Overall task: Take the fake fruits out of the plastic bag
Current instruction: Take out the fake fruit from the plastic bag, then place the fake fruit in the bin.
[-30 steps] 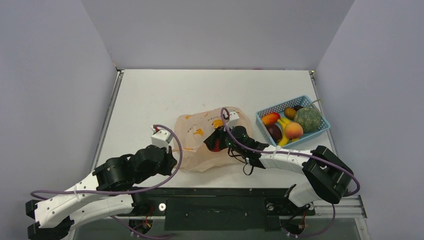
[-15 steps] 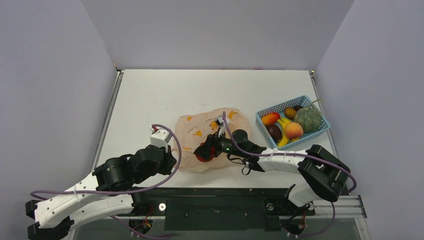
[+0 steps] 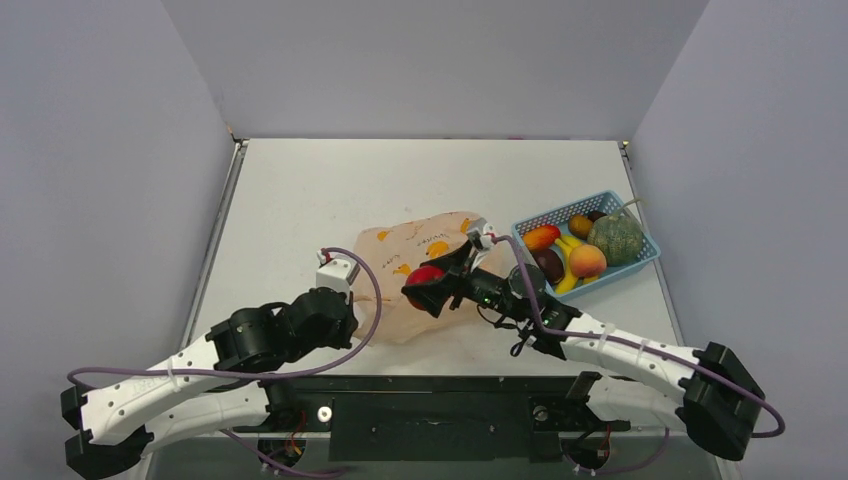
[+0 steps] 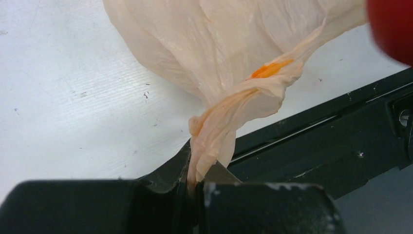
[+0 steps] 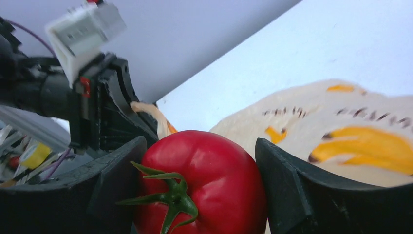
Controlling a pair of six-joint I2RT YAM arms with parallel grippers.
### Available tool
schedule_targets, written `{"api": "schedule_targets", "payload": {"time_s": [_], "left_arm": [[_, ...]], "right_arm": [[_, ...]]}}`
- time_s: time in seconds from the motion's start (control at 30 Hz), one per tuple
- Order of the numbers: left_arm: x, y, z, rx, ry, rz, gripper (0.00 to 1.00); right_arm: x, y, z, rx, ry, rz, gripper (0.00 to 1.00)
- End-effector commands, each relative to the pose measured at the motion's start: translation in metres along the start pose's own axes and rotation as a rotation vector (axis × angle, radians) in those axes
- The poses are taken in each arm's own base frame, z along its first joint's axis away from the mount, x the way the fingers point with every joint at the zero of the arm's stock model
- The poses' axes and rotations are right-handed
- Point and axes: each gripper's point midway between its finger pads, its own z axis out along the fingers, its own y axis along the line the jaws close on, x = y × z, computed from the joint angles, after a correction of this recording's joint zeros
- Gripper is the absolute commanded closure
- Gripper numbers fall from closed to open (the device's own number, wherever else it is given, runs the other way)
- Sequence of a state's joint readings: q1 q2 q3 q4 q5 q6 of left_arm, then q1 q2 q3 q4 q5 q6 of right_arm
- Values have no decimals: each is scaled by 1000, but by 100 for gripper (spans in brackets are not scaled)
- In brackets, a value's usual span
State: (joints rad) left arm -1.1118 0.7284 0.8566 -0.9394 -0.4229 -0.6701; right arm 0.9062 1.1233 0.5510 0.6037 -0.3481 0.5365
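Note:
The peach-orange plastic bag with banana prints lies slack in the middle of the table. My left gripper is shut on its twisted near-left edge, and the film runs down between the jaws. My right gripper is shut on a glossy red fruit with a green stalk, held above the bag's near side. In the right wrist view the red fruit fills the gap between both pads, with the bag behind it. Whether the bag holds more fruit is hidden.
A light blue basket stands at the right and holds a green melon, a peach, a mango, a dark maroon fruit and a banana. The black base rail runs close under the left gripper.
My right gripper has come up and to the right out of the bag with the red fruit in it. The left gripper has barely moved, still holding the bag's edge.

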Motion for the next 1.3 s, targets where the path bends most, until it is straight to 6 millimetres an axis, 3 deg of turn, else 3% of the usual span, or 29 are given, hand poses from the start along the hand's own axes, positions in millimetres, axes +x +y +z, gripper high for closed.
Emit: {"api": "schedule_targets", "payload": {"time_s": [0.0, 0.17, 0.23, 0.37, 0.5, 0.63, 0.67, 0.93, 1.0, 1.17, 1.27], "left_arm": [[-10, -3, -4, 12, -46, -20, 100], [-15, -1, -11, 26, -80, -44, 100], [-16, -2, -13, 37, -88, -48, 100], [-18, -3, -15, 51, -100, -53, 100], [-19, -2, -16, 55, -107, -57, 100], [-19, -2, -16, 53, -107, -58, 100], [-19, -2, -16, 53, -106, -57, 100], [-18, -3, -15, 53, -99, -53, 100], [-18, -3, -15, 54, -102, -54, 100], [-19, -3, -17, 65, -109, -60, 100], [-20, -4, -19, 74, -114, -62, 100]], "right_arm": [[-35, -28, -22, 159, -127, -95, 100], [-62, -60, -53, 374, -225, -113, 100], [-78, -96, -83, 624, -325, -89, 100], [-88, -150, -146, 1009, -444, -51, 100], [-89, -195, -186, 1242, -440, -26, 100], [-92, -233, -207, 1362, -434, 88, 100], [-86, -247, -216, 1410, -404, 112, 100], [-69, -297, -227, 1482, -287, 267, 97], [-65, -303, -231, 1495, -268, 277, 89], [-66, -308, -236, 1496, -254, 257, 47], [-69, -307, -240, 1508, -258, 243, 37]]}}
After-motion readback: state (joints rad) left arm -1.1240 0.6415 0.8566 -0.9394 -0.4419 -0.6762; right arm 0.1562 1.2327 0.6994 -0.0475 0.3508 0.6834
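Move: The tomato is already in my right hand, up over the bag. The blue basket's middle lies about 41 cm to my right, 20 cm ahead and some 14 cm below this hand. In its near-left part are the mango, 30 cm right and 23 cm ahead, and the eggplant, 31 cm right and 16 cm ahead; the peach sits 41 cm right, 15 cm ahead. From my left hand the basket is about 59 cm right, 24 cm ahead. I keep my right grip on the tomato, lift it a touch and swing it away from the bag, roughly 32 cm right and 20 cm forward, until it is over the basket's left part, sinking on the later stretch to end about 11 cm lower. On the way my wrist turns some 80 degrees clockwise, so fingers that pointed left come to point forward and tip down. My left hand still pinches the bag's handle. ##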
